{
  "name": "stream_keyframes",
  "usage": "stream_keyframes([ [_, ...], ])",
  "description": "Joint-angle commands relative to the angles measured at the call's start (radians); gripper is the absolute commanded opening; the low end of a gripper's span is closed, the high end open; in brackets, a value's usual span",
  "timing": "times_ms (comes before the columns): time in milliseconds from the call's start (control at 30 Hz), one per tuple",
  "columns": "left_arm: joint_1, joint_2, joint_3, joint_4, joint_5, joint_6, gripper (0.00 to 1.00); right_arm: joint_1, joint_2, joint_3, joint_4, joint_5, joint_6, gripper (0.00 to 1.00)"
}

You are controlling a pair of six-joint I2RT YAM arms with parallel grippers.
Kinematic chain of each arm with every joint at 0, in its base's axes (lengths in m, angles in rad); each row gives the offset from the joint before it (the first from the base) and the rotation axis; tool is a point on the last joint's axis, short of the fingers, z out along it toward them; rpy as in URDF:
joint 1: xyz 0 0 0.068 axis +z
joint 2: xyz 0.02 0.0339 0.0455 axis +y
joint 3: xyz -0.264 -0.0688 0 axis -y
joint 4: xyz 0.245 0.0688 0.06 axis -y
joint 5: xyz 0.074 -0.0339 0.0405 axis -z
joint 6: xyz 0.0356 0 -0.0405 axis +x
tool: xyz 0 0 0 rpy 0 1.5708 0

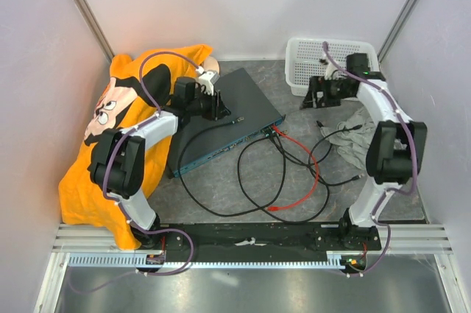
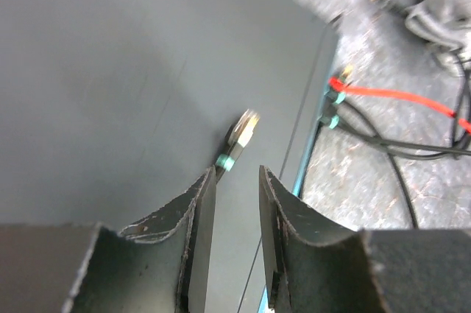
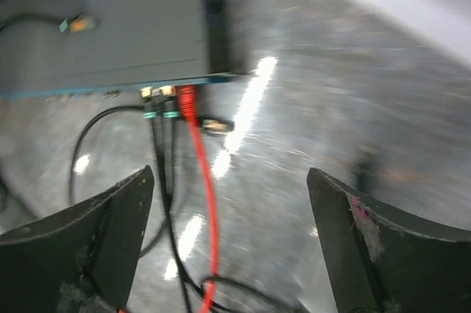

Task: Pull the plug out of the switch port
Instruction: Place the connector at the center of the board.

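Note:
The switch (image 1: 221, 118) lies slantwise mid-table, its dark top (image 2: 110, 70) filling the left wrist view. My left gripper (image 1: 219, 107) hovers low over that top, jaws (image 2: 237, 173) a narrow gap apart with nothing between them. A loose plug with a teal boot (image 2: 241, 133) lies on the top just ahead of the left finger. In the teal front (image 3: 88, 90) sit a red plug (image 3: 186, 98) and two black plugs (image 3: 160, 101). Another loose plug (image 3: 215, 125) lies on the table beside them. My right gripper (image 1: 309, 99) (image 3: 230, 173) is wide open, empty, to the right of the switch.
A white mesh basket (image 1: 331, 55) stands at the back right, just behind my right gripper. An orange cartoon-print cloth (image 1: 110, 129) covers the left side. Black cables (image 1: 250, 180) and a red cable (image 1: 313, 173) loop in front of the switch. A grey rag (image 1: 352, 140) lies at the right.

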Motion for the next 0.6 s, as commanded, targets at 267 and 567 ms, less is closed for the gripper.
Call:
stream_keyframes([
  [267,0.003,0.054,0.153,-0.078,0.079,-0.04,0.38,0.115,0.28,0.116,-0.041,-0.259,0.024,0.73],
  [567,-0.001,0.027,0.18,-0.288,0.062,0.244,0.38,0.123,0.473,0.207,-0.126,-0.399,-0.119,0.61],
])
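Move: From the right hand, the red plug in the port at the switch's right front corner lies about 11 cm to the left, some 4 cm back and 12 cm below. A loose connector lies on the table about 3 cm to the right of that plug and 1 cm nearer the base; the connector on top of the switch is 11 cm left and 2 cm farther out than the plug. From the left hand, the red plug is about 18 cm right, 1 cm back and 9 cm down. Down and to the left, about 9 cm each way, the empty right hand swings in towards the plugs at the switch's right front corner, tipping its fingers farther down, turning counter-clockwise and rolling left side up while they narrow from wide open to just over half. The left hand, its fingers still part open, rises some 4 cm above the switch and sinks back almost as far. ##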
